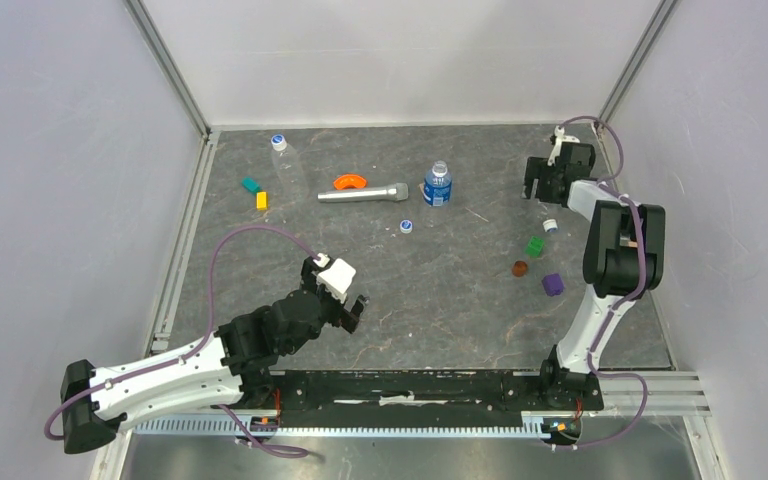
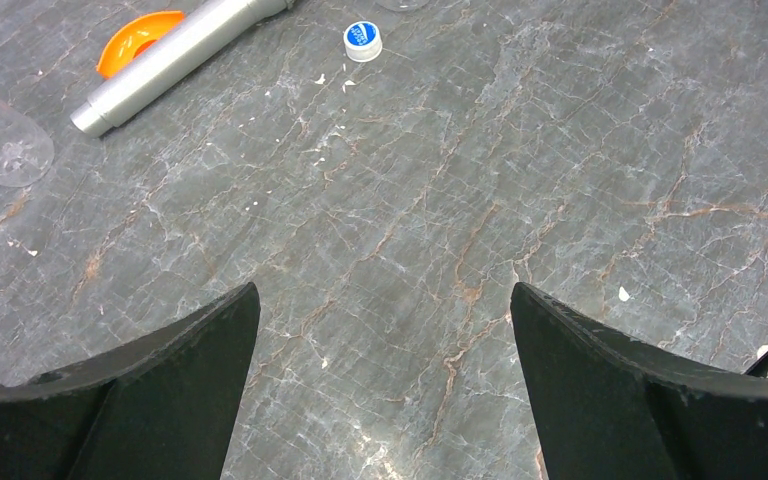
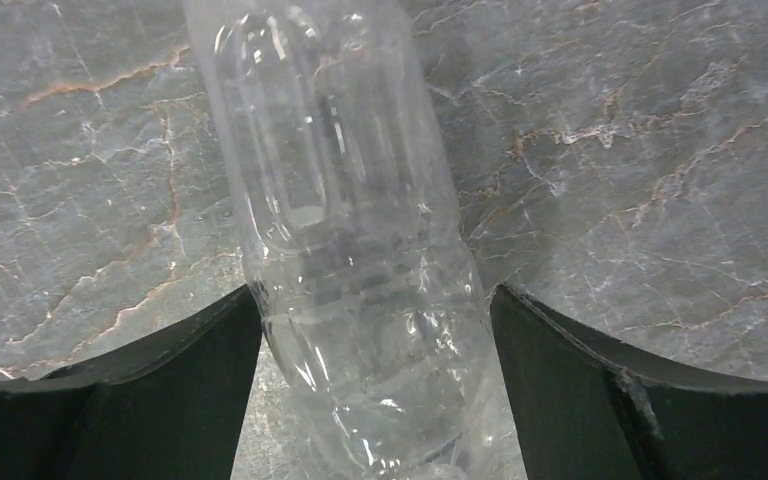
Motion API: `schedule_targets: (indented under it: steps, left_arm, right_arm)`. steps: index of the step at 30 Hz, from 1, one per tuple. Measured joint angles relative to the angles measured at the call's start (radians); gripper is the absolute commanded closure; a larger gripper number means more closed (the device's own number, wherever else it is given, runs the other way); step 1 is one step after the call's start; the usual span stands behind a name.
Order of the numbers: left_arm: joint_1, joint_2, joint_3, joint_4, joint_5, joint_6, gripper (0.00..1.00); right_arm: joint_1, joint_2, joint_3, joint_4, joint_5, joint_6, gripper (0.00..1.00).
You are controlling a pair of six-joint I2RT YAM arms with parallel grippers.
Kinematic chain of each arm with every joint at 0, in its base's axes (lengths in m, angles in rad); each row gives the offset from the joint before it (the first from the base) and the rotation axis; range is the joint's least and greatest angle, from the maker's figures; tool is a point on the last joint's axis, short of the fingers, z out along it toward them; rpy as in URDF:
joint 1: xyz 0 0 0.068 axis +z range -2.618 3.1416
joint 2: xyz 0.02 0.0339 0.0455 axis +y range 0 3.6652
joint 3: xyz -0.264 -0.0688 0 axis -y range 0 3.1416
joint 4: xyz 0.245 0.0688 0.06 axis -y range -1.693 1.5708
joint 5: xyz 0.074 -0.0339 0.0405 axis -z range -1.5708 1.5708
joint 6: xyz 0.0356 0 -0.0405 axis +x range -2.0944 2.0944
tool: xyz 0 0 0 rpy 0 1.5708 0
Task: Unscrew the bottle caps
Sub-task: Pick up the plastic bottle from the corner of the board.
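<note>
A clear unlabelled bottle (image 3: 345,250) sits between the fingers of my right gripper (image 3: 375,295), which are closing but do not yet grip it; its cap does not show. In the top view that gripper (image 1: 543,185) is at the far right. My left gripper (image 2: 385,300) hangs open over bare table at the near left (image 1: 345,300). A loose blue-topped cap (image 2: 363,40) lies ahead of it (image 1: 406,226). A blue-label bottle (image 1: 438,185) stands upright. Another clear bottle (image 1: 285,165) lies at the far left with its cap (image 1: 278,141) on. A small white cap (image 1: 551,226) lies near the right arm.
A silver cylinder (image 1: 365,193) and an orange curved piece (image 1: 349,181) lie at the middle back. Teal (image 1: 251,185) and yellow (image 1: 261,200) blocks sit at the left. Green (image 1: 534,245), brown (image 1: 520,268) and purple (image 1: 553,284) pieces lie by the right arm. Walls enclose three sides.
</note>
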Motion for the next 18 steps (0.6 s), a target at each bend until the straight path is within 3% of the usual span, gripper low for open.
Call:
schedule_targets:
  steps: [11,13,18]
  left_arm:
    - [0.000,-0.006,0.000,-0.007,-0.005,-0.030,0.00]
    - [0.000,-0.006,0.000,-0.007,-0.003,-0.034,0.00]
    - [0.000,-0.006,0.003,-0.021,-0.003,-0.063,0.00]
  right_arm:
    - [0.000,0.011,-0.006,0.014,-0.048,-0.031,0.46]
    - [-0.001,0.000,-0.020,0.021,-0.060,-0.033,0.59]
    - [-0.002,-0.047,-0.070,0.013,-0.117,-0.032,0.62]
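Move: The clear plastic bottle lies lengthwise between the right hand's open fingers, its middle about 1 cm ahead, level sideways and some 1 cm below. The green block is about 15 cm back and 3 cm left of that hand; the brown cap is roughly 21 cm back and 7 cm left. The blue-label bottle stands about 27 cm left and 1 cm back. From the left hand, the clear bottle is some 26 cm ahead, 51 cm right and 13 cm lower. The clear bottle is pinched across its waist by the right hand, which sinks about 1 cm more as the fingers start to close, then comes back up by most of that. Once they stop closing on the plastic with rising effort, the hand draws left and back towards the green block, roughly 2 cm left in all, turning about 5 degrees counter-clockwise. ##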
